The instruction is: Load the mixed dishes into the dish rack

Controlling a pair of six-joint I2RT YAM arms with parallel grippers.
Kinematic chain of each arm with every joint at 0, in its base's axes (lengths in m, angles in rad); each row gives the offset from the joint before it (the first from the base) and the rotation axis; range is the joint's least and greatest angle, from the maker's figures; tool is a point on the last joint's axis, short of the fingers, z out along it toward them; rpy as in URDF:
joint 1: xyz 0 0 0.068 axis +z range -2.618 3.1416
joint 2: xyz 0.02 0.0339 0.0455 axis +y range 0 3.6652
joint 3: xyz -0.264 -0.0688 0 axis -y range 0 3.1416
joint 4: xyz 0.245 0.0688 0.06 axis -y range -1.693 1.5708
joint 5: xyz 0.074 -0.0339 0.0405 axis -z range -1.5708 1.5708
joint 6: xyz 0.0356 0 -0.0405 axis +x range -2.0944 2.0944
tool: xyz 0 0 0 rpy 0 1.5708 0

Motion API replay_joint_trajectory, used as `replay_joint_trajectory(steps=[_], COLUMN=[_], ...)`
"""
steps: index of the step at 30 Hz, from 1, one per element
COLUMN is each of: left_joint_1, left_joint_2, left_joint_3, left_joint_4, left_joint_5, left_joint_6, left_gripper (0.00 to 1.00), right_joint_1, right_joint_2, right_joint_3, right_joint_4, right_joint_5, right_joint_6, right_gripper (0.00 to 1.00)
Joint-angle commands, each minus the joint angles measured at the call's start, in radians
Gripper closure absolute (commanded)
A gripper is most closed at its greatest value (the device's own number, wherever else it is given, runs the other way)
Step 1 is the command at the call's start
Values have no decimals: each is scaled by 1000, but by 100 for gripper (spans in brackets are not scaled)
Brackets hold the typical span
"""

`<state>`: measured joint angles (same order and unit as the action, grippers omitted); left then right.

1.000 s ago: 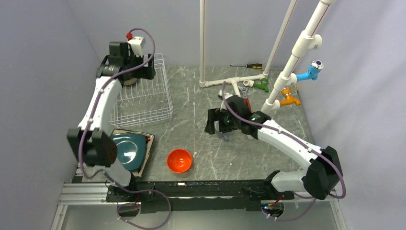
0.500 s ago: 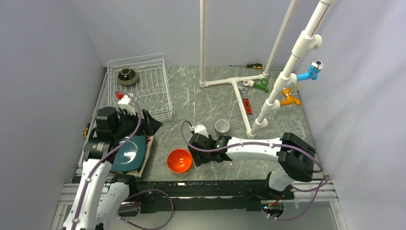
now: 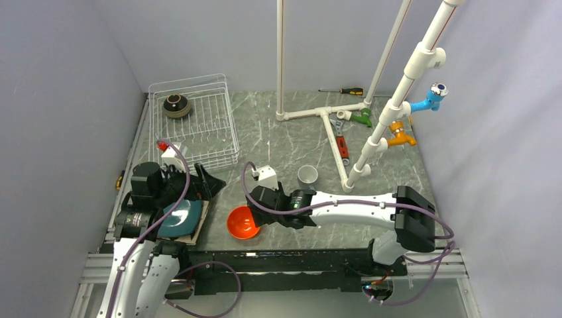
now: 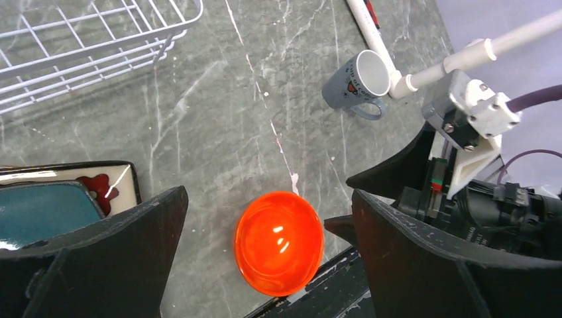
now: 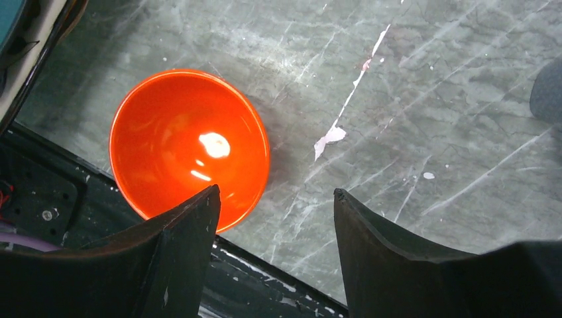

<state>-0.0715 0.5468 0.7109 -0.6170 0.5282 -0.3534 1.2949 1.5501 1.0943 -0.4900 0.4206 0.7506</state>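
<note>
The orange bowl (image 3: 238, 223) (image 4: 278, 244) (image 5: 189, 146) sits near the table's front edge. My right gripper (image 3: 255, 211) (image 5: 275, 193) is open and straddles the bowl's right rim, one finger over the inside and the other over bare table. My left gripper (image 3: 197, 180) (image 4: 268, 193) hangs wide open and empty above the teal plate (image 3: 179, 218) (image 4: 40, 213), which lies on the brown square plate (image 3: 203, 211) (image 4: 109, 180). The dark brown bowl (image 3: 176, 105) lies in the far left corner of the white wire dish rack (image 3: 199, 136) (image 4: 86, 46).
A grey mug (image 3: 307, 175) (image 4: 358, 81) stands just behind my right arm. The white pipe frame (image 3: 329, 129) with coloured taps (image 3: 431, 98) fills the back right. A screwdriver (image 3: 344, 91) lies at the back. A black rail (image 3: 298, 255) borders the front edge.
My left arm left the rack, where the dark bowl now lies, and came back over the plates. My right arm swung from the mug to the orange bowl, jaws narrowing.
</note>
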Motion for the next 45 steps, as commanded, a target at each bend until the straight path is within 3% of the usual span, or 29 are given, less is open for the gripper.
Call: replay_joint_trajectory(steps=[1, 10, 15, 19, 26, 33, 37, 40, 45], left_joint_1=[0, -1, -1, -1, -5, -36, -92, -142, -198], left_joint_2=[5, 60, 53, 43, 109, 116, 86, 77, 76], left_joint_3=[9, -3, 11, 5, -3, -112, -228, -255, -252], left_joint_4=[15, 37, 8, 18, 115, 505, 797, 887, 973], left_joint_5=[58, 122, 132, 181, 371, 542, 546, 519, 505], left_joint_6=[-28, -58, -52, -64, -144, -450, -692, -770, -835], left_gripper=[1, 1, 1, 1, 0, 1, 1, 1, 1], right_joint_1=[-14, -19, -18, -28, -108, -231, -240, -241, -241], right_joint_2=[39, 176, 190, 129, -133, -456, -566, -613, -627], right_joint_3=[42, 27, 17, -38, -225, -548, -603, -626, -614], right_joint_4=[47, 137, 173, 237, 404, 917, 1059, 1148, 1132], right_joint_5=[-2, -60, -78, -83, -158, -445, -460, -463, -441], right_joint_6=[-18, -26, -24, -20, 16, 125, 134, 127, 110], right_gripper=[36, 47, 71, 100, 100, 100, 100, 100, 100])
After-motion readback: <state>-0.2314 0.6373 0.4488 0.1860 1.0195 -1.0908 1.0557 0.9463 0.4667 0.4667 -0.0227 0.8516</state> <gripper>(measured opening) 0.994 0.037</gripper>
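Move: The orange bowl's middle is about 7 cm left of the right hand, straight ahead (0), and some 7 cm below. The grey mug stands roughly 15 cm ahead and 13 cm to the right of that hand; the teal plate lies some 26 cm to its left and 2 cm ahead. From the left hand the bowl is about 6 cm back, 9 cm right and 19 cm down. Right hand dips, pinches the bowl's right rim, lifts some 18 cm, rolling about 55 degrees; left reaches right. ##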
